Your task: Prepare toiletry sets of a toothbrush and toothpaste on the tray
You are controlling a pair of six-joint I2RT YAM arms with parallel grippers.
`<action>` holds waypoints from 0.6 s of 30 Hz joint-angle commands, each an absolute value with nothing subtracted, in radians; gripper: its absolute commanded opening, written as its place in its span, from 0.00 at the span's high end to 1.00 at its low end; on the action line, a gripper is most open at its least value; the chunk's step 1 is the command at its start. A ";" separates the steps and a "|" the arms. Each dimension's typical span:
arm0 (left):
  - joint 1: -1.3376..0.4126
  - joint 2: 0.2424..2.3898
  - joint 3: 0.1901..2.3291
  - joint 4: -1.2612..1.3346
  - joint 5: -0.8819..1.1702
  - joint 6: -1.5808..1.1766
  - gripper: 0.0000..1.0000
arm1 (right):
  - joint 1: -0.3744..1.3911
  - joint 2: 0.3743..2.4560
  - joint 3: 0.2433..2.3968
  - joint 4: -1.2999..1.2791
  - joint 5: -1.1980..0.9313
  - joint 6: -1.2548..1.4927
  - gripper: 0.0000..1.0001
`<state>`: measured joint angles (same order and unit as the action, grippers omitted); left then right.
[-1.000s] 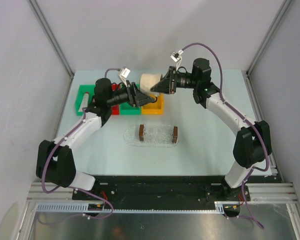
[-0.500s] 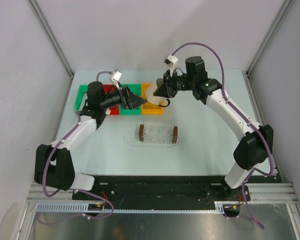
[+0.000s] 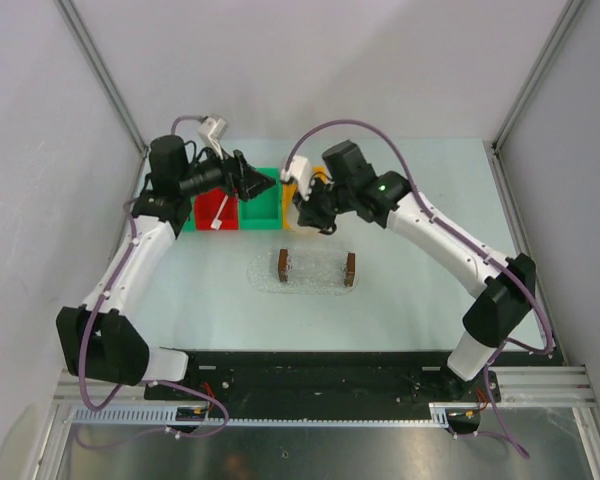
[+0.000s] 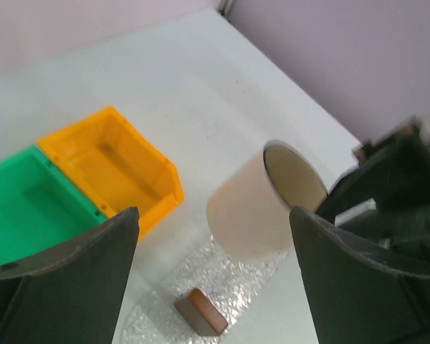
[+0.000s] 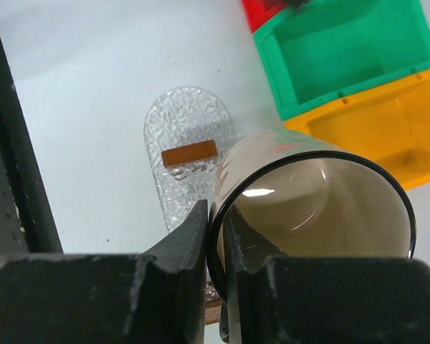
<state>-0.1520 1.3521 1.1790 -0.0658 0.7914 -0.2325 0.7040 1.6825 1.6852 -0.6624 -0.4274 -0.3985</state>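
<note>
The clear tray [image 3: 317, 267], a dark brown block [image 3: 283, 265] at each short end, lies mid-table. My right gripper [image 5: 216, 215] is shut on the wall of a cream cup with a black rim [image 5: 315, 208], one finger inside and one outside, just behind the tray's left end. My left gripper [image 4: 213, 215] is open and empty over the bins, facing the cup [image 4: 261, 208] from a short distance. A slim white stick [image 3: 220, 216] that looks like the toothbrush lies in the red bin [image 3: 208, 205]. The toothpaste is out of view.
A row of bins stands behind the tray: red, green [image 5: 344, 50] and orange [image 5: 376, 129], the last two empty. Another green bin is mostly hidden under the left arm. The right gripper [image 3: 305, 212] and left gripper [image 3: 248, 182] hang close together over them.
The left gripper has opened wider and drawn back to the left, away from the cup. The right gripper has carried the cup down, from above the orange bin toward the tray.
</note>
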 commanded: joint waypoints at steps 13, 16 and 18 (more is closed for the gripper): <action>-0.199 1.434 1.509 -0.586 0.606 0.075 0.14 | 0.979 1.700 1.769 -0.716 -0.028 -0.692 1.00; -0.222 1.439 1.519 -0.630 0.600 0.115 0.14 | 0.999 1.738 1.813 -0.750 -0.003 -0.698 1.00; -0.239 1.436 1.520 -0.649 0.592 0.133 0.14 | 1.011 1.759 1.835 -0.767 -0.002 -0.704 1.00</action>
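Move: Below the right hand, which still grips the cup by its rim, the tray's middle lies some 24 cm down, 4 cm back and 6 cm to the left. The tray's left brown block is about 3 cm back and 11 cm left, the orange bin 22 cm ahead and 4 cm left. From the empty left hand the toothbrush lies roughly 12 cm ahead, 14 cm left and 28 cm below; the empty green bin is 17 cm ahead and 2 cm left. Carrying the cup in over the tray, the right hand draws back about 5 cm and left nearly 4 cm while sinking some 3 cm, turning about 25 degrees so its fingers point more steeply down; the rim grip holds. The left hand, still open, bobs up almost 4 cm, then sinks to slightly below its starting height, rolling so its left side rises. ##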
